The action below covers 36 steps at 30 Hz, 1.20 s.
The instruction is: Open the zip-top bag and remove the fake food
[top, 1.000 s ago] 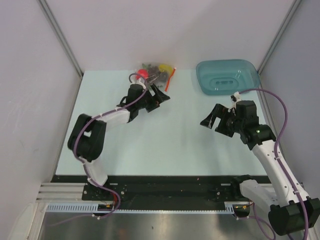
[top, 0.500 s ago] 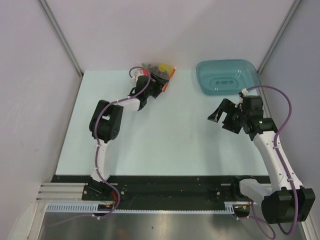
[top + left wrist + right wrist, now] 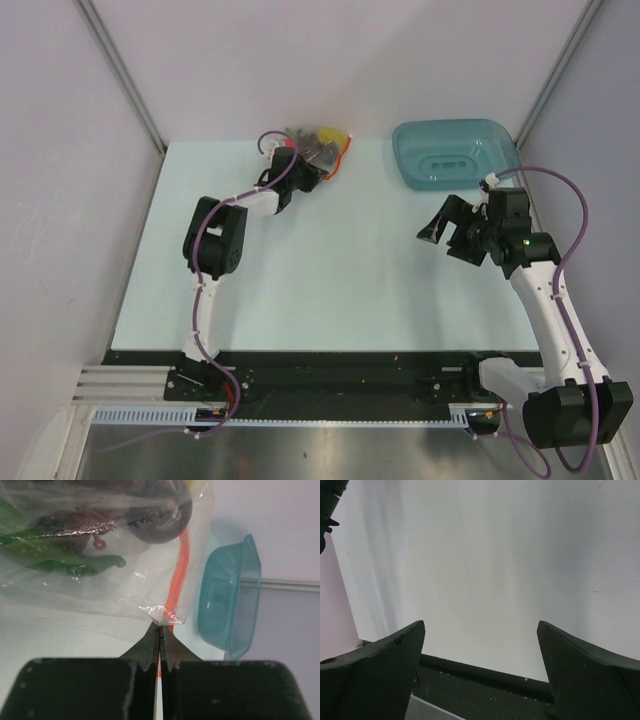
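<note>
The zip-top bag (image 3: pixel 322 146) lies at the table's far edge, clear and crinkly, with an orange-red zipper strip (image 3: pixel 182 565). The fake food (image 3: pixel 320 138) is inside it. In the left wrist view a dark round piece (image 3: pixel 160 515) and a green vegetable (image 3: pixel 65 562) show through the plastic. My left gripper (image 3: pixel 160 626) is shut on the bag's near corner, right beside the zipper strip, and the plastic bunches at the tips. My right gripper (image 3: pixel 438 225) hangs open and empty over the right side of the table, far from the bag; in its own view the right gripper (image 3: pixel 481 625) frames only bare surface.
A teal translucent tray (image 3: pixel 410 150) sits at the back right, to the right of the bag; its rim (image 3: pixel 252 580) shows in the left wrist view. Grey walls close in the table on three sides.
My left arm stretched further back to the bag and its jaws went from open to shut on the bag's corner. The right arm drew slightly right and stayed open.
</note>
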Each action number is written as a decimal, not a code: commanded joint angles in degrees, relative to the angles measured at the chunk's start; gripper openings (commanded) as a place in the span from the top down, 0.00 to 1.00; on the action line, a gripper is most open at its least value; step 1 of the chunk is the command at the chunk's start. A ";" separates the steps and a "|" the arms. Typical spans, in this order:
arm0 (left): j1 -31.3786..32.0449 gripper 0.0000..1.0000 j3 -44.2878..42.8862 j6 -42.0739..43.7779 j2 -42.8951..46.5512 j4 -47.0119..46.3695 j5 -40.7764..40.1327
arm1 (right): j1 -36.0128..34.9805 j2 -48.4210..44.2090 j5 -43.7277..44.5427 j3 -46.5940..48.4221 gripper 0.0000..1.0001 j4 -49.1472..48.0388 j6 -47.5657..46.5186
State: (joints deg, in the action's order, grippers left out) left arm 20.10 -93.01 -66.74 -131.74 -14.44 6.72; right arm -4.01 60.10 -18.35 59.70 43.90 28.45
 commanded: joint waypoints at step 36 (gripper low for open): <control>3.36 0.29 52.93 21.40 82.34 40.46 -2.59 | -13.13 10.39 -11.89 -8.46 0.00 -10.06 -0.06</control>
State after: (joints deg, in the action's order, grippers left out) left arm 21.37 -42.37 -40.10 -54.76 23.90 4.16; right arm -16.88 70.63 -29.34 51.88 34.87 30.52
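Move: The bag's corner is already pinched in the left fingers; the bag's middle lies about 8 cm ahead and 4 cm left of them, and the open table to drag it onto some 25 cm back and 8 cm left, all just below hand height. The blue bin stands 8 cm ahead and 36 cm right. From the right hand, the bag is roughly 38 cm ahead, 27 cm left and 15 cm lower, the bin 38 cm ahead and 11 cm right. The bag is dragged by its pinched zip corner back towards the bases and slightly left, low over the table for some 25 cm. Then the left fingers open, let go of the corner and continue back, left and up clear of it, the hand rolled some 25 degrees, left side up. Meanwhile the open right hand swings about 9 cm left and sinks, coming nearer the bag. ##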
